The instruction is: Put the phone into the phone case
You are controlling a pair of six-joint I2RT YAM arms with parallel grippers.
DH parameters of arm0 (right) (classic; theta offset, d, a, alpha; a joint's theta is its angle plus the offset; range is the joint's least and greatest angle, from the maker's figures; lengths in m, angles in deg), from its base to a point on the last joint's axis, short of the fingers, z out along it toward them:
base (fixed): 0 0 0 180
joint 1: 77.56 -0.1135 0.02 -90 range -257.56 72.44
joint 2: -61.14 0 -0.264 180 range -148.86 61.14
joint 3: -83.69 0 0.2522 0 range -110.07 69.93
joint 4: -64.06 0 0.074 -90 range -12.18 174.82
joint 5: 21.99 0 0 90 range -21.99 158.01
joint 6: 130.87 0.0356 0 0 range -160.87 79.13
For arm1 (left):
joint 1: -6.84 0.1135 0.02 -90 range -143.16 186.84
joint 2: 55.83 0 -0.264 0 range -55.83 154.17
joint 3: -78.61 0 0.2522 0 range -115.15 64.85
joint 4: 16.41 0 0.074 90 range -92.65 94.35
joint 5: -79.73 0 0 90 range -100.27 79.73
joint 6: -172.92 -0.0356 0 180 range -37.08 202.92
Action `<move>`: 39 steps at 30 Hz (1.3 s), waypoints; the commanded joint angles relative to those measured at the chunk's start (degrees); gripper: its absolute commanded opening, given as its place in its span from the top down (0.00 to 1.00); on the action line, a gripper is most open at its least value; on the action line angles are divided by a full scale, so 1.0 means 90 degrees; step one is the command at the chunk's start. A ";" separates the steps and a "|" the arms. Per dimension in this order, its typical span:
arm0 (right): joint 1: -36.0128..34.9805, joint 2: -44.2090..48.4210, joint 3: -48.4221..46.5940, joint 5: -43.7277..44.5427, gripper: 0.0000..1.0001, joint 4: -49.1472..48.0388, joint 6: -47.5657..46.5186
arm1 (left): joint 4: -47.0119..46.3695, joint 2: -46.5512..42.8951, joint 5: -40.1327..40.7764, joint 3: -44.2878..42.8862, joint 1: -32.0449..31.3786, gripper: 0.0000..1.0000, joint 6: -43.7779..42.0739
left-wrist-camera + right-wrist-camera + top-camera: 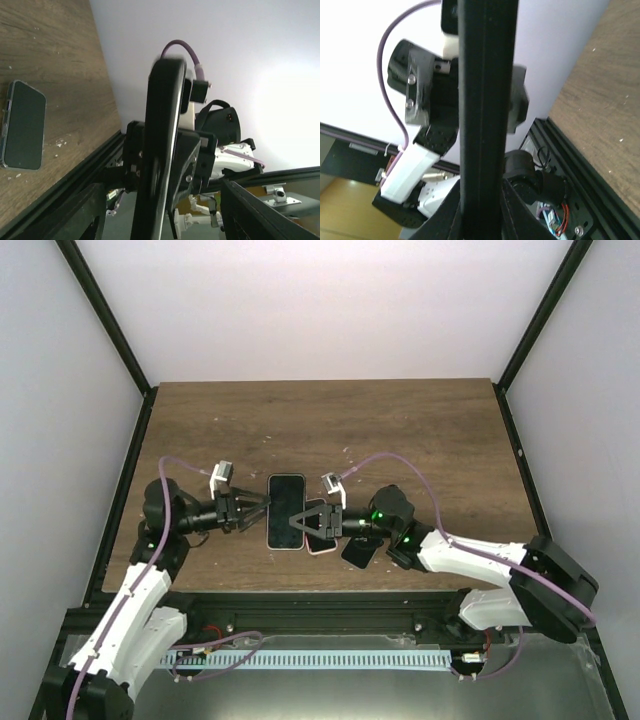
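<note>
The phone (285, 510), a black slab with a pale rim, is held off the table between the two arms. My right gripper (306, 521) is shut on its right edge. In the right wrist view the phone (482, 75) stands edge-on, with the fingers (445, 215) pressed against both faces. My left gripper (261, 512) is open around the left edge. In the left wrist view its fingers (247, 210) stand apart from the slab (160, 150). A pink piece (321, 544) lies under the right gripper. I cannot tell whether it is the phone case.
A dark flat slab with a translucent rim (22, 125) lies on the wooden table (400, 440) close to the front rail. It is the tilted black shape (358, 552) beside the right arm. Black frame posts and white walls close in the table.
</note>
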 commanded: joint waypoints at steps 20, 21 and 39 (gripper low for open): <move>-0.0005 0.0176 -0.0730 0.1420 0.91 0.0202 0.0356 | -0.1026 -0.0516 -0.0141 0.0971 -0.0284 0.78 0.0638; -0.0005 0.0163 -0.0718 0.1410 0.90 0.0209 0.0354 | -0.1048 -0.0502 -0.0142 0.0985 -0.0291 0.83 0.0637; -0.0092 -0.0168 -0.0350 0.0571 0.48 0.0656 0.0555 | -0.0329 -0.0278 0.0446 0.0665 -0.0284 1.00 0.0006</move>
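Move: The phone in its black case hangs between the hands, still pinched by the right hand near its right edge; its middle is about 2 cm ahead and 2 cm left of that hand. From the open left hand its middle lies about 5 cm to the right, level with it. Down on the table, some 24 cm below the right hand, the pink-cased phone lies about 7 cm ahead and 5 cm right, and the bare phone about 1 cm ahead and 15 cm right. Carry the phone forward about 4 cm with the right hand, turning it some 10 degrees clockwise, while drawing the open left gripper back about 3 cm and down a little to the phone's near left corner. Close the left fingers on that corner, then open the right ones to release the right side, with both hands sinking a couple of centimetres. ##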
